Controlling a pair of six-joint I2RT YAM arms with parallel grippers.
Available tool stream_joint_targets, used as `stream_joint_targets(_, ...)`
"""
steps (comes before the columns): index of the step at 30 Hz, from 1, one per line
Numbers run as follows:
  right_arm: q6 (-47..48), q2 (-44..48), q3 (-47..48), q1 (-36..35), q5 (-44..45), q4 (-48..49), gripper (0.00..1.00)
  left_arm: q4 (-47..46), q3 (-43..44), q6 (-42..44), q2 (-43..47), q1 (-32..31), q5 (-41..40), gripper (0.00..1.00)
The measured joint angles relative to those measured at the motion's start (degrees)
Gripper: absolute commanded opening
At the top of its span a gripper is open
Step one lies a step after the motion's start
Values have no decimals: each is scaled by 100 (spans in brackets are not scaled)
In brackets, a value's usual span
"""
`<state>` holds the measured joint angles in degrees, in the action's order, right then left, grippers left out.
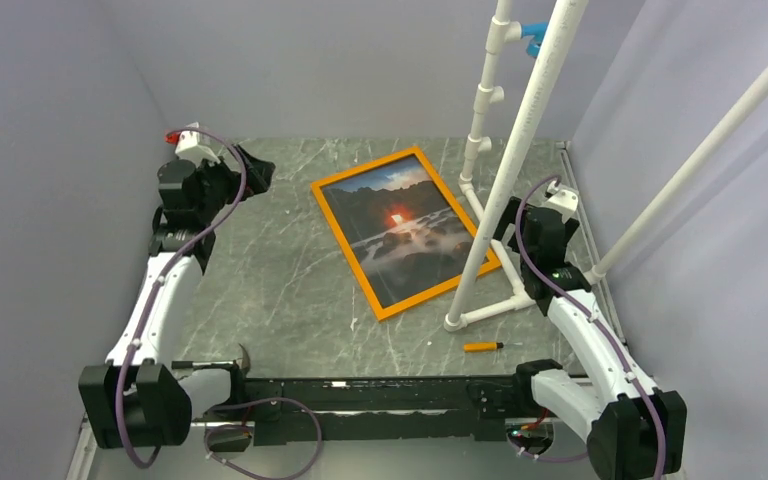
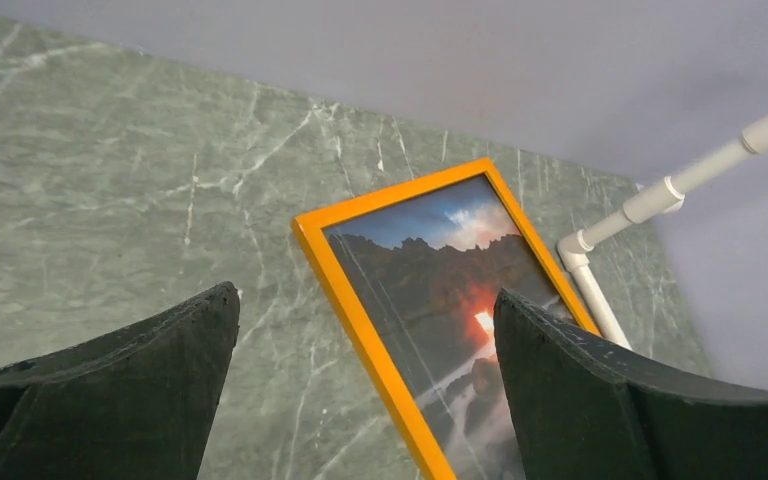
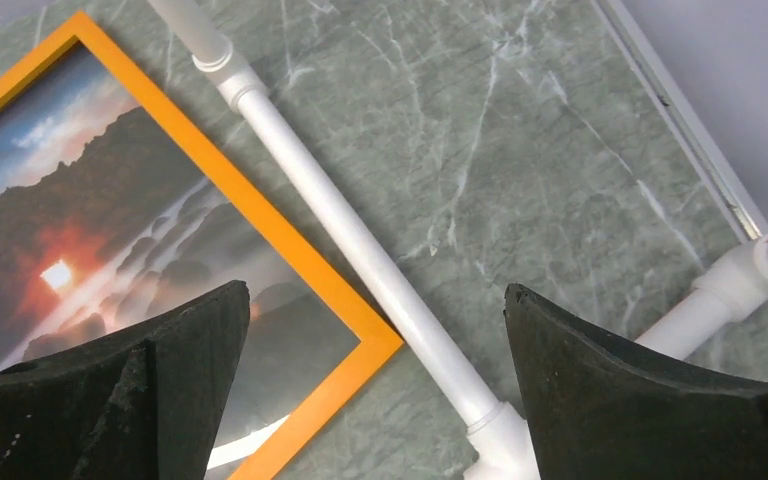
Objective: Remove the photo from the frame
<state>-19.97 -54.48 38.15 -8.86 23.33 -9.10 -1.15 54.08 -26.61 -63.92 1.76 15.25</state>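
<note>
The frame (image 1: 348, 252), thin and bright orange, lies flat and slanted on the green marble table, in the middle toward the right. The photo (image 1: 400, 225) sits inside it, a dark landscape with a glowing red-orange sun. My left gripper (image 1: 255, 170) hovers open, up and to the left of the frame, touching nothing. In the left wrist view its jaws (image 2: 365, 293) stand wide above the frame's (image 2: 400, 196) left edge and the photo (image 2: 430, 270). My right gripper (image 1: 508, 222) hangs open by the frame's right side. Its jaws (image 3: 376, 288) are spread above the frame's (image 3: 250, 205) near corner and the photo (image 3: 80, 210).
A white pipe stand (image 1: 505, 170) rises in front of the frame's right side. Its base pipe (image 3: 340, 220) runs along the frame's edge. A small orange-handled screwdriver (image 1: 482, 346) lies near the front edge. A hammer-like tool (image 1: 222, 362) rests by the left arm's base. Grey walls enclose the table.
</note>
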Motion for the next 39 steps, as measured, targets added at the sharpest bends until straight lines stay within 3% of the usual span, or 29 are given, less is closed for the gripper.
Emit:
stream_joint_targets(2, -26, -35, -2, -2, -105, 44, 100, 22, 129, -131, -260, -37, 22, 99)
stream_joint_targets(8, -31, -262, -129, 0, -649, 391, 100, 420, 461, -529, -1405, -409, 444, 84)
stream_joint_targets(13, 28, -498, -186, -4, -1300, 702, 100, 308, 514, -1132, -2673, -605, 1563, 84)
stream_joint_targets(18, 48, -640, -326, -7, -1825, 1003, 100, 184, 337, -1617, -3202, -907, 2022, 84)
stream_joint_targets(30, 31, -1008, -640, -7, -2450, 1606, 100, 791, 479, -1838, -4063, -1821, 1764, 79)
stream_joint_targets(39, -120, -1705, -455, -4, -2173, 1578, 95, 1397, 599, -1974, -4074, -1912, 1165, 76)
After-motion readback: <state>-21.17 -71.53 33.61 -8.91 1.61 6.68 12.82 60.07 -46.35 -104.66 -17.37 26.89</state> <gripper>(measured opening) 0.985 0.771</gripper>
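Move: The left side of the frame is about 17 cm to the left hand's right, some 4 cm back and 28 cm below; the photo's middle is level with that hand, about 30 cm to its right. From the right hand, the frame's near right corner is some 5 cm left, 1 cm ahead and 17 cm down. The white base pipe's middle is about 4 cm ahead and 5 cm left, and the screwdriver roughly 19 cm back and 8 cm left. The left hand sweeps down about 25 cm and some 17 cm to the right onto the frame's left side, edging forward and then drawing back, while its wrist tips nearly 60 degrees so the fingers point steeply down and narrow by about a fifth, ending astride the orange bar. The right hand, kept wide open, swings left some 7 cm with a 20-degree counter-clockwise turn and sinks about 8 cm towards the frame's near right corner, dropping faster at the end and staying above it. ##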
